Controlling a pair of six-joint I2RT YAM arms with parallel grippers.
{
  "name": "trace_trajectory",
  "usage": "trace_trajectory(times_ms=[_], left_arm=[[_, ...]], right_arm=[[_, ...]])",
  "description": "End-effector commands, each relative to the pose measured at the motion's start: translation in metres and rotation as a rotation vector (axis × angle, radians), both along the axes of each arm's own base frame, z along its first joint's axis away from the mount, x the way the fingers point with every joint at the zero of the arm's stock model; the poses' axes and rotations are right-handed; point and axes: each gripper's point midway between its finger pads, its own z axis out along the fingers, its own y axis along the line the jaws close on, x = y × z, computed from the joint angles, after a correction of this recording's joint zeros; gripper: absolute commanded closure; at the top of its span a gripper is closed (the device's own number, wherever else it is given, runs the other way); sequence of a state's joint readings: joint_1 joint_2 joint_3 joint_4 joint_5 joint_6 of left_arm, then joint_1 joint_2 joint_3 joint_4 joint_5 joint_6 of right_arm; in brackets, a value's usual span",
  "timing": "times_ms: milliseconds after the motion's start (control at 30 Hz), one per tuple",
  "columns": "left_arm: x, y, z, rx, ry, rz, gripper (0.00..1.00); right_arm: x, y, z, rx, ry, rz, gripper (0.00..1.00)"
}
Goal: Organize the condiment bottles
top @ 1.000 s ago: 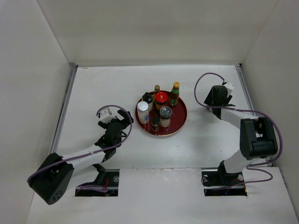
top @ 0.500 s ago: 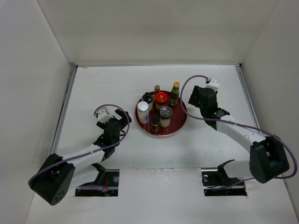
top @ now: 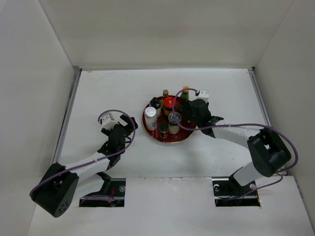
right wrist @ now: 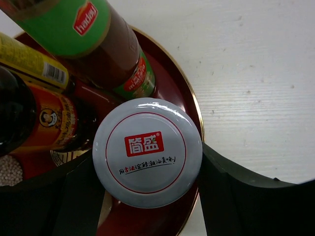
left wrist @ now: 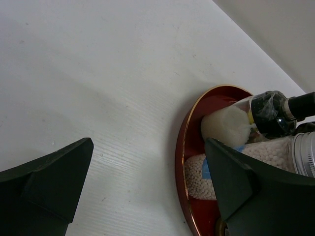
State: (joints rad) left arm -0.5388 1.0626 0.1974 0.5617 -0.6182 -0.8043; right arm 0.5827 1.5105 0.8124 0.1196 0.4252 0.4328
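Several condiment bottles stand on the round red tray (top: pixel 170 142): a white-capped bottle (top: pixel 150 118), a red-capped jar (top: pixel 170 104), a yellow-capped green bottle (top: pixel 184 93) and a silver-lidded jar (top: pixel 174 120). My right gripper (top: pixel 192 112) hangs over the tray's right side. In the right wrist view it (right wrist: pixel 147 156) is shut on a grey-lidded jar (right wrist: pixel 147 147), both fingers against the lid, beside the green-labelled bottle (right wrist: pixel 98 34). My left gripper (top: pixel 129 123) is open just left of the tray. In the left wrist view it (left wrist: pixel 147 147) holds nothing, with the tray rim (left wrist: pixel 182 147) and the white-capped bottle (left wrist: pixel 225 125) ahead.
White walls close in the table on the left, back and right. A dark bottle with a red and yellow label (right wrist: pixel 44 123) stands close to the held jar on the tray (right wrist: pixel 172 83). Bare white tabletop surrounds the tray.
My right arm has swung left from the table's right side to above the right part of the tray. The left gripper has hardly moved.
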Motion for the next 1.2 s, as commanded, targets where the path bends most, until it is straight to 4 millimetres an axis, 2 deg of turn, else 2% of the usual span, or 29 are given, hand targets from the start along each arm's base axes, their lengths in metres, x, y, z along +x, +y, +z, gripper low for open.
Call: trace_trajectory(times_ms=[0,67,133,267,367,500,600,667,800,967,1067,1167], left_arm=[[0.003,-0.001,0.009,-0.042,-0.033,0.005,0.00],[0.003,-0.001,0.008,-0.043,-0.029,0.001,0.00],[0.003,-0.002,0.010,-0.050,-0.034,-0.006,0.00],[0.004,-0.002,0.007,-0.043,-0.019,-0.004,0.00],[0.004,-0.003,0.006,-0.040,-0.008,-0.010,0.00],[0.003,0.003,0.004,-0.033,-0.011,0.005,0.00],[0.003,0.006,0.003,-0.024,-0.003,0.014,0.00],[0.005,0.004,0.000,-0.014,0.011,0.013,0.00],[0.009,0.001,-0.009,0.009,0.061,0.003,0.00],[0.014,0.001,-0.010,0.032,0.088,0.012,0.00],[0.013,0.006,-0.008,0.047,0.096,0.032,0.00],[0.014,0.010,-0.001,0.051,0.090,0.050,0.00]], right_arm=[[0.026,0.026,0.052,0.134,-0.155,-0.009,0.47],[0.025,0.025,0.044,0.123,-0.141,-0.012,0.45],[0.022,0.023,0.042,0.120,-0.139,-0.026,0.38],[0.018,0.019,0.052,0.120,-0.156,-0.037,0.10],[0.013,0.012,0.067,0.137,-0.186,-0.053,0.00],[0.003,-0.004,0.094,0.171,-0.239,-0.078,0.00],[-0.003,-0.030,0.110,0.187,-0.288,-0.135,0.00],[-0.007,-0.056,0.113,0.188,-0.319,-0.209,0.00],[-0.016,-0.112,0.106,0.223,-0.355,-0.363,0.00],[-0.029,-0.160,0.081,0.331,-0.395,-0.520,0.00],[-0.032,-0.166,0.062,0.346,-0.374,-0.542,0.00],[-0.034,-0.167,0.054,0.367,-0.376,-0.562,0.00]])
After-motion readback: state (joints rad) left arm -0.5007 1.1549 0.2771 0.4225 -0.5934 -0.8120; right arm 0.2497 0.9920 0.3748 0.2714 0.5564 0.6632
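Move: The right hand already holds the white-capped jar over the tray's right side; its landing spot lies straight below the hand point, roughly 7 cm down. The green-labelled sauce bottle stands about 7 cm ahead and 3 cm left of the hand, the red-capped jar some 11 cm left and 1 cm ahead, and the dark-capped shaker about 9 cm left and 5 cm back. From the left hand that spot is roughly 34 cm right, 6 cm ahead and 7 cm below. Down about 1.5 cm goes the right hand to set the white-capped jar on the tray; then its fingers open wide and let go. It rises steeply, some 12 cm, swings right and a little back away from the tray while sinking again, turning about 30 degrees clockwise with the fingers tipping up. The left hand, empty and open beside the tray, sinks a couple of centimetres, its fingers tilting slightly down. ##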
